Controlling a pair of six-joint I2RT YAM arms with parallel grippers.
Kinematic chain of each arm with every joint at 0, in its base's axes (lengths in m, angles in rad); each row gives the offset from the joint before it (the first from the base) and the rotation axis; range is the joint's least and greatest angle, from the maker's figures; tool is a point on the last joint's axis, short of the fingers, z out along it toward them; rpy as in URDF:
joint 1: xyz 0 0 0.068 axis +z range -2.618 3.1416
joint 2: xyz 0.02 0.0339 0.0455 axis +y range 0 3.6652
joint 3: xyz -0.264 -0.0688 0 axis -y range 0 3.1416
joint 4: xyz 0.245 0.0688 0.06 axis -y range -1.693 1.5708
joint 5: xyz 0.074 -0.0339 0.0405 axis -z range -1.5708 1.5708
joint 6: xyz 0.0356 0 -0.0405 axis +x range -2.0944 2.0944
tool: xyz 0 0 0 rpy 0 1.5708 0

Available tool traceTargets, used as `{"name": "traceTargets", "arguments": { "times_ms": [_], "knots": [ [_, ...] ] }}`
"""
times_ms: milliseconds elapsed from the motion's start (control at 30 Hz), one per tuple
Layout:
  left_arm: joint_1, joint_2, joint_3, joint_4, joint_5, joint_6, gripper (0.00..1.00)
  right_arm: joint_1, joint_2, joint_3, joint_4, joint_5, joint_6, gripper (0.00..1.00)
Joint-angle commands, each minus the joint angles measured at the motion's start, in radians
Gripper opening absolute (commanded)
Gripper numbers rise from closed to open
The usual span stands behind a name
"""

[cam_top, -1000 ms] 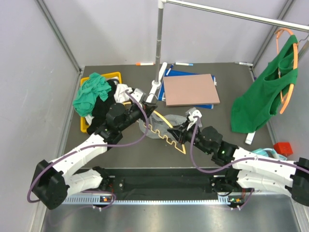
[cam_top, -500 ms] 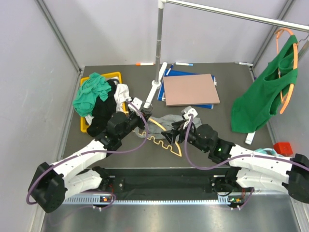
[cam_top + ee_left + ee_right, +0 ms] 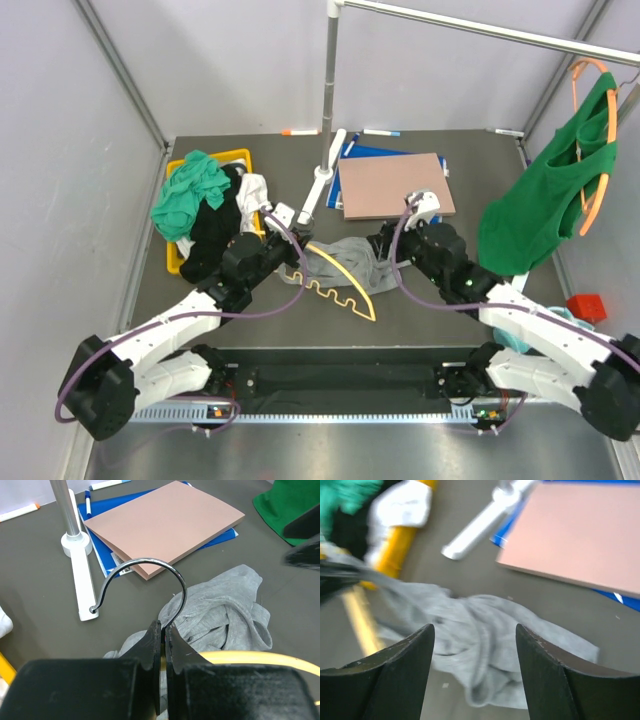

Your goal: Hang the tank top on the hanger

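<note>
The pale yellow hanger [image 3: 343,282] lies low over the table's middle, its wavy bar toward the near side. My left gripper [image 3: 296,256] is shut on the thin wire at the foot of the metal hook [image 3: 150,562]; the left gripper [image 3: 163,630] shows the wire pinched between its jaws. The light grey tank top [image 3: 352,256] lies crumpled on the table, partly under the hanger's arm [image 3: 265,658]. My right gripper [image 3: 380,247] hovers at the top's right end. In the right wrist view the right gripper [image 3: 475,637] stands open and empty above the tank top [image 3: 480,640].
A yellow bin [image 3: 238,158] with teal, black and white clothes stands at the back left. A brown pad on a blue folder [image 3: 392,184] lies behind the hanger, beside the rail post's white base [image 3: 318,185]. A green top on an orange hanger [image 3: 545,195] hangs at the right.
My right gripper has opened, let go of the hanger and drawn back to the right. The hanger and my left gripper have sunk lower and slightly nearer.
</note>
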State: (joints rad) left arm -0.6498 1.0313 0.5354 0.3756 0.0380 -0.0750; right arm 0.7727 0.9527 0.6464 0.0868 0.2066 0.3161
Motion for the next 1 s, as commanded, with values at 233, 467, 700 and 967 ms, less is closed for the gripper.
{"name": "traceTargets", "arguments": {
  "times_ms": [233, 467, 700, 967],
  "knots": [
    [-0.002, -0.03, -0.012, 0.095, 0.0, 0.012, 0.0, -0.082, 0.349, 0.082, 0.06, -0.148, -0.012, 0.57],
    [-0.004, -0.03, -0.014, 0.095, -0.004, 0.014, 0.0, -0.082, 0.434, 0.11, 0.059, -0.127, -0.029, 0.47],
    [-0.002, -0.027, -0.012, 0.095, -0.007, 0.014, 0.0, -0.082, 0.423, 0.108, 0.048, -0.102, -0.035, 0.13],
    [-0.002, -0.069, -0.012, 0.095, -0.061, 0.021, 0.0, -0.081, 0.278, 0.088, -0.054, -0.046, -0.028, 0.0]
  ]
}}
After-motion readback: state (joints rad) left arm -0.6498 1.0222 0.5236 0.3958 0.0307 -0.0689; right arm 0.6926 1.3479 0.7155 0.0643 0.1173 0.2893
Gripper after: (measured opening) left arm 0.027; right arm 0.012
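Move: My right hand hovers open over the right part of the grey tank top. The tank top's middle lies about 8 cm to the left, 2 cm back and 13 cm below, and the hanger my left hand already holds runs about 9 cm back and 9 cm left, 5 cm lower. The pink box is some 20 cm ahead and 4 cm right, 12 cm down. From my left hand the tank top's middle is about 10 cm right, 2 cm back and 12 cm below. I drop my right hand about 12 cm onto the tank top, easing some 3 cm forward and tipping the fingers about 20 degrees further down. Down there I close the part-open fingers fully, pinching a fold of the grey cloth, and begin to raise it by about a centimetre. My left hand stays put and keeps its grip on the hanger just below the hook. ##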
